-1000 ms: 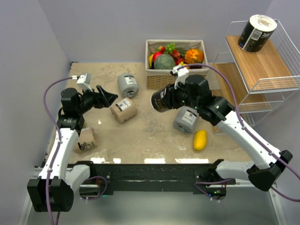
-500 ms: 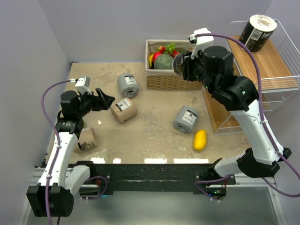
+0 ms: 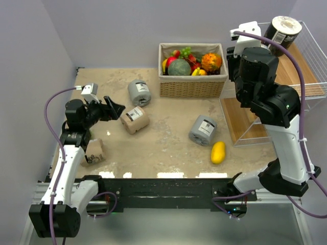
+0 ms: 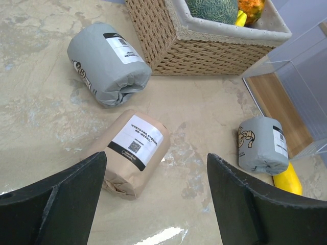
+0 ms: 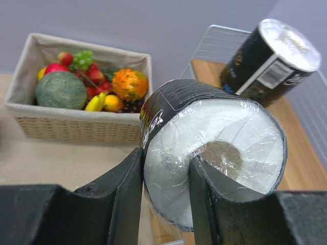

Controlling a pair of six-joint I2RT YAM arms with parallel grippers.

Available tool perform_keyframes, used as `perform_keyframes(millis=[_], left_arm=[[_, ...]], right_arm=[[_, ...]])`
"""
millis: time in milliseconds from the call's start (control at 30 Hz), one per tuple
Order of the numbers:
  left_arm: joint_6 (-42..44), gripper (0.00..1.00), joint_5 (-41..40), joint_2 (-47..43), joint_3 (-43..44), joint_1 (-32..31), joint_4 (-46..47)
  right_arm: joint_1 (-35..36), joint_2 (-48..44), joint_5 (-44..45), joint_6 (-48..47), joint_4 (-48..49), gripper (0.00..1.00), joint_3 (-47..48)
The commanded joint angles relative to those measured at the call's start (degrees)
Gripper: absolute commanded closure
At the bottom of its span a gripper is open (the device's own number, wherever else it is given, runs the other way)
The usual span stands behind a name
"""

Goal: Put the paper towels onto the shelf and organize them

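Observation:
My right gripper [image 5: 166, 159] is shut on a black paper towel roll [image 5: 209, 148], held in the air beside the shelf [image 3: 294, 71], near its top board [image 5: 204, 71]. In the top view this roll is hidden behind my right wrist. Another black roll [image 3: 280, 34] stands upright on the top board and also shows in the right wrist view [image 5: 268, 56]. My left gripper [image 3: 114, 107] is open and empty, just left of a tan roll [image 3: 135, 119], which lies below its open jaws in the left wrist view [image 4: 134, 150]. Two grey rolls [image 3: 139, 92] [image 3: 203, 129] lie on the table.
A second tan roll [image 3: 93, 151] lies by my left arm. A wicker fruit basket [image 3: 191, 88] stands at the back centre. A yellow mango [image 3: 218, 152] lies near the second grey roll. The shelf's lower boards [image 3: 240, 120] reach down to the table at the right.
My right arm has lifted the black roll from above the table's middle, up and right to the shelf's top level. My left gripper has barely moved.

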Motion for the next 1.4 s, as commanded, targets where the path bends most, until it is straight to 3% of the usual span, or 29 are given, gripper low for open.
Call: perform_keyframes(millis=[0, 367, 700, 933, 1200, 1367], left_arm=[[1.1, 0.15, 0.5, -0.8, -0.8, -0.2, 1.3], [0.7, 0.15, 1.0, -1.2, -1.1, -0.1, 1.8], [0.6, 0.14, 0.9, -1.1, -1.1, -0.1, 2.0], [0.5, 0.13, 1.1, -0.9, -1.2, -0.2, 2.0], [0.4, 0.13, 1.3, -0.9, -1.2, -0.1, 2.2], [0.4, 0.12, 1.1, -0.8, -1.2, -0.1, 2.1]], right_arm=[[0.1, -2.3, 10.0, -7.6, 4.6, 0.72, 1.1], [0.1, -5.1, 16.5, -15.7, 8.3, 0.71, 0.5], [-1.4, -5.9, 15.2, -19.2, 13.1, 0.71, -2.6], [-13.6, -3.7, 5.2, -14.4, 6.2, 0.7, -2.1], [-16.7, -2.8, 3.5, -14.0, 7.5, 0.68, -2.1], [-18.1, -1.1, 5.6, -14.3, 7.6, 0.59, -0.7]])
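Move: The right hand holds the black paper towel roll by its end, left of the shelf. The free place for it on the top shelf lies about 17 cm to the hand's right, 3 cm ahead and 6 cm lower. The standing roll there is roughly 12 cm ahead and 17 cm right, nearly level; the fruit basket is some 28 cm ahead, 15 cm left, 42 cm below. From the idle left hand, the free place is around 60 cm right, 2 cm ahead and 21 cm higher. Still pinching the black roll by its near end, the right hand carries it about 11 cm right over the top shelf, towards the free place nearer than the standing roll. It first backs off and rises some 4 cm, then comes forward again and sinks 3 cm, turning about 20 degrees clockwise with a slight roll, right side up; fingers stay closed. ##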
